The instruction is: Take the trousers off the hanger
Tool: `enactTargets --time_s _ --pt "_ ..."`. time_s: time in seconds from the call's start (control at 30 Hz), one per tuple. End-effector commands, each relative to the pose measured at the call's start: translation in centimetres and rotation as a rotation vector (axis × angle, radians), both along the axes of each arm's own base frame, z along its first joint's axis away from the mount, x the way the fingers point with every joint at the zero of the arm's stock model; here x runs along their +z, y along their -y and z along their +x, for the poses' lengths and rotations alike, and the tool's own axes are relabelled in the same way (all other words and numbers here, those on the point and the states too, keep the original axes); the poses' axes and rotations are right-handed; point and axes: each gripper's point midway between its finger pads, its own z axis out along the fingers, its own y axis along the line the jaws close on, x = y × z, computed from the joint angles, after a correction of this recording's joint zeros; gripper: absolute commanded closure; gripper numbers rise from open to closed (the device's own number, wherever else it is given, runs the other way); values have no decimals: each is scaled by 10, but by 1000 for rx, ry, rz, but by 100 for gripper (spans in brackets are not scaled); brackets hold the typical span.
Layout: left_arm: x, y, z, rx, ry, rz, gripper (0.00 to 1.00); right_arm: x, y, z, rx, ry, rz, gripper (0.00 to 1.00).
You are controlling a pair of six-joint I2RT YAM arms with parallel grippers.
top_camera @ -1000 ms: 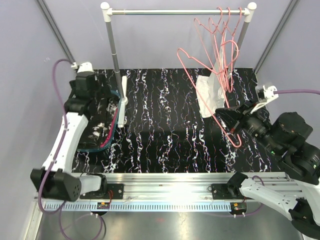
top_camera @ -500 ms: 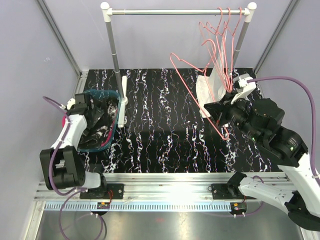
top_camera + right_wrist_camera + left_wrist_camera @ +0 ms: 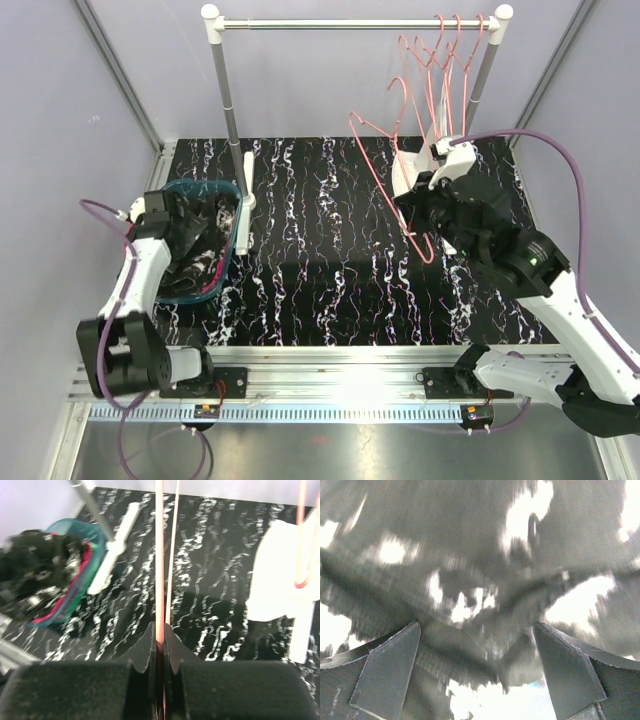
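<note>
My right gripper point(image 3: 418, 212) point(image 3: 160, 634) is shut on the wire of an empty pink hanger point(image 3: 385, 150) point(image 3: 159, 555), held up above the black marbled table. No cloth hangs on that hanger. The trousers point(image 3: 195, 248) lie piled in a teal basket point(image 3: 232, 235) at the left, the black white-speckled pair on top and a pink edge point(image 3: 82, 575) showing under it. My left gripper point(image 3: 185, 225) point(image 3: 477, 675) hovers just over the pile with its fingers point(image 3: 390, 670) wide apart. Blurred speckled cloth point(image 3: 470, 555) fills its view, nothing between the jaws.
A clothes rail point(image 3: 350, 23) on white posts spans the back, with several more pink hangers point(image 3: 440, 55) at its right end. Its white feet point(image 3: 245, 190) point(image 3: 408, 178) stand on the table; the right one is close behind the held hanger.
My right arm has carried the hanger down and to the left, toward the rail. My left arm has drawn back from across the basket and now hovers over the pile, still open.
</note>
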Motion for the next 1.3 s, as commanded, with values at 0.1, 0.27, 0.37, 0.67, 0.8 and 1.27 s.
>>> enactTargets --time_s 0.1,0.27,0.37,0.67,0.8,1.27 --pt "107 17 -33 -145 153 39 1 52 19 38 -222 132 27 100" --pt "167 32 -62 -330 365 147 1 78 15 73 -280 168 41 100" --pt "184 60 -80 -474 506 129 1 80 1 102 -253 133 67 100" --pt "202 72 -130 -636 558 286 1 59 8 170 -304 91 77 100" --pt "198 65 -138 -640 523 348 1 45 1 172 -280 71 73 100" --pt "226 39 -161 -539 527 474 1 55 16 125 -210 77 54 39"
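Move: The empty hanger is shut in the right fingers. The free spot on the rail it is bound for lies about 30 cm ahead of that hand, straight in line and some 16 cm above. The bunch of hung hangers sits roughly 9 cm to the right of that spot, and the white trousers hang about 21 cm ahead, 8 cm right and 20 cm below. From the open left hand, the black trousers are about 5 cm below and 2 cm ahead. The empty hanger goes forward about 17 cm in the right hand, arching up some 5 cm and back down to set its hook over the rail, while the wrist yaws clockwise nearly 20 degrees. Then the fingers open about halfway and ease back 2 cm. The left hand, still wide open, rises 20 cm from the basket, then draws back about 15 cm and somewhat right, tipping up. ##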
